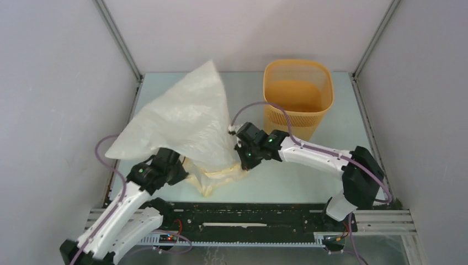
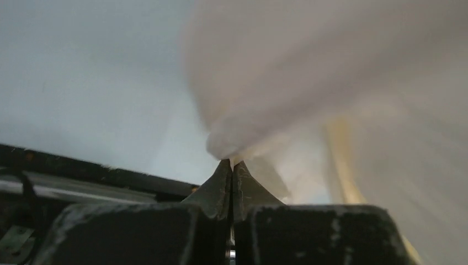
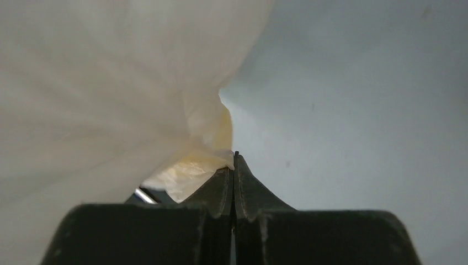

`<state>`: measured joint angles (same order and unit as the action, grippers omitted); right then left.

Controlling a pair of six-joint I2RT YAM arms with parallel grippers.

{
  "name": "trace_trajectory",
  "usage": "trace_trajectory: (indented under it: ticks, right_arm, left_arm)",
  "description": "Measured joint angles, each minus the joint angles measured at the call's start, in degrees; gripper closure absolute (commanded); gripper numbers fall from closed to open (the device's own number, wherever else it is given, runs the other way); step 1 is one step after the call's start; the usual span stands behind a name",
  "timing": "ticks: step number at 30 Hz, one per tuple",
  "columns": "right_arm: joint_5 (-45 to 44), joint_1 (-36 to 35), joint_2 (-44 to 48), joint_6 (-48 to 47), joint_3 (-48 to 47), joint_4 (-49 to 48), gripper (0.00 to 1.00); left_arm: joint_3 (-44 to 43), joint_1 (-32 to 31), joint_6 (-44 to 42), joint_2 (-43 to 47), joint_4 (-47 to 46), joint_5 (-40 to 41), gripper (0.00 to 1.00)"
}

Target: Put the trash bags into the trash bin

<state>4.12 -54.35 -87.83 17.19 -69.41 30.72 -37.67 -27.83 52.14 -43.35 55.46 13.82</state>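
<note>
A translucent white trash bag (image 1: 182,118) billows up over the left half of the table, its yellowish edge (image 1: 218,175) trailing at the front. My left gripper (image 1: 183,167) is shut on the bag's lower left part; in the left wrist view its jaws (image 2: 232,163) pinch a fold of the bag (image 2: 309,83). My right gripper (image 1: 243,163) is shut on the bag's right edge; the right wrist view shows its closed tips (image 3: 234,157) against crinkled yellowish film (image 3: 193,168). The orange mesh trash bin (image 1: 298,94) stands upright at the back right, apart from the bag.
Grey walls with metal corner posts (image 1: 118,38) enclose the table on three sides. A black rail (image 1: 248,218) runs along the near edge between the arm bases. Purple cables (image 1: 259,107) loop off both arms.
</note>
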Motion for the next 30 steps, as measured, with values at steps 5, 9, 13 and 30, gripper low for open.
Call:
trace_trajectory:
  ticks: [5,9,13,30]
  right_arm:
    - [2.0,-0.3,-2.4,-1.0,-3.1,12.4,1.0]
    - [3.5,2.8,-3.1,-2.5,-25.2,19.7,1.0]
    - [3.5,5.9,-8.3,-3.9,-61.3,23.1,1.0]
    - [10.6,10.4,2.9,0.5,3.5,1.9,1.0]
  left_arm:
    - [-9.9,0.3,-0.3,9.4,2.4,-0.7,1.0]
    - [-36.4,1.8,-4.9,0.7,3.4,-1.1,1.0]
    - [-74.1,2.3,-10.5,-15.3,3.7,-1.6,1.0]
    - [1.9,0.5,-3.9,-9.2,-9.5,-15.0,1.0]
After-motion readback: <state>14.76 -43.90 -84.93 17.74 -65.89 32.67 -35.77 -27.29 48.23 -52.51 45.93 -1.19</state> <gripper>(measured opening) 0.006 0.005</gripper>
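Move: Both shut grippers already pinch the trash bag's rim, some 24 cm apart. From the left hand the bag's billowing middle lies about 15 cm ahead, 2 cm to the right and 12 cm up; from the right hand, roughly 12 cm ahead, 21 cm to the left and 9 cm up. The trash bin's middle stands about 24 cm ahead of the right hand and 20 cm to its right, near its height. Keep both grippers shut on the bag's rim and flap the bag: let the right hand dip about 4 cm first, whip both hands steeply up, the left some 50 cm, fingers swinging up about 60 degrees, the right slightly less. Then snap both back down near their starting height, fingers down again, ending 4 to 5 cm farther right. ##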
